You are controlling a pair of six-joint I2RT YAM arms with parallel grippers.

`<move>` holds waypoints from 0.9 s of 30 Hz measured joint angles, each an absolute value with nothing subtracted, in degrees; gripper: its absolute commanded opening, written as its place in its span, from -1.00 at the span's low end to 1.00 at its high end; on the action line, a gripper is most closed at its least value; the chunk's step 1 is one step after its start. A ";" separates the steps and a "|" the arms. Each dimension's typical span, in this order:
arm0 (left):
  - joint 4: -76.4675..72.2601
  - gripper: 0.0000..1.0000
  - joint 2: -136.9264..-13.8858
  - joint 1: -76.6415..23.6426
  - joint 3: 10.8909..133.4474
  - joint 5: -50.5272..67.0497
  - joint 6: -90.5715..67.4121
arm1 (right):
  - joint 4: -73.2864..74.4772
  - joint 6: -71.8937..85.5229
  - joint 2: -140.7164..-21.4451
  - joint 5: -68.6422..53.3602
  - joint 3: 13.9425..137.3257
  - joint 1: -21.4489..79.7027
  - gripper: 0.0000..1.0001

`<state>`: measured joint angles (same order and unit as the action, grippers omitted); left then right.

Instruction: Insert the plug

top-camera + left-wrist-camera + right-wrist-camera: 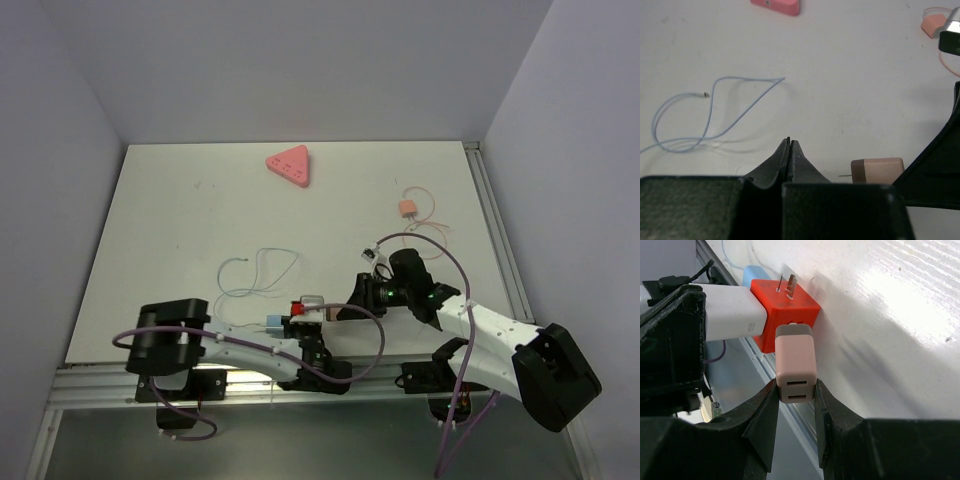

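Note:
My right gripper is shut on the pink plug, holding it by the end with two slots. The plug's grey front end is clear of the side of a red adapter cube; its prongs are not in. A white plug and a blue block sit on the cube's other sides. From above, the cluster lies near the table's front edge with the right gripper beside it. My left gripper is shut on nothing, just left of the pink plug.
A pink triangular power strip lies at the back of the table. A peach charger with a looped cable sits at the right. A thin light-blue cable curls left of centre. The metal rail borders the near edge.

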<state>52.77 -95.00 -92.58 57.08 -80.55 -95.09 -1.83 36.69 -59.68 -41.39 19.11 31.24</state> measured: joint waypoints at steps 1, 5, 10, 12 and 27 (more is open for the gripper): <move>56.82 -0.99 -98.39 -93.01 58.83 -83.07 -98.59 | -1.83 36.56 -59.64 -41.36 19.03 31.24 -1.00; 67.66 -0.99 -102.85 -94.45 59.90 -87.81 -107.24 | -1.19 36.45 -59.05 -41.28 17.98 31.24 -1.00; 72.99 -0.99 -98.63 -94.30 52.66 -88.99 -111.70 | -0.27 36.38 -57.87 -41.01 17.54 31.24 -1.00; 74.52 -0.99 -95.59 -94.15 48.45 -89.30 -112.36 | -0.23 36.32 -57.78 -40.97 17.54 31.24 -1.00; 76.60 0.08 -83.79 -97.49 49.91 -86.13 -113.62 | -0.14 36.36 -58.06 -40.97 17.56 31.24 -1.00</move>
<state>76.60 -83.79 -97.49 49.91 -86.13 -113.62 -0.14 36.36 -58.06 -40.97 17.56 31.24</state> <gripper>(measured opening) 0.556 0.378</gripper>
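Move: About 3 cm to the left of the left hand's shut fingertips, level with them ahead and some 4 cm lower, is the red adapter cube, with the white charger on top of it. The blue plug lies roughly 4 cm beyond the cube to the left. The pink plug, held by the right fingers, is about 5 cm right and 2 cm below the left hand. From the right hand the cube is some 10 cm left, 2 cm back and 3 cm lower. Sweeping left about 8 cm with its fingers shut, the left hand pushes the white charger and red cube along from their right side, away from the pink plug, rolling its left side up some 15 degrees. It then eases back right about 2 cm, rolls level, opens roughly halfway and rises about 4 cm over the charger. The right hand keeps its grip on the pink plug, settling by about a centimetre. ##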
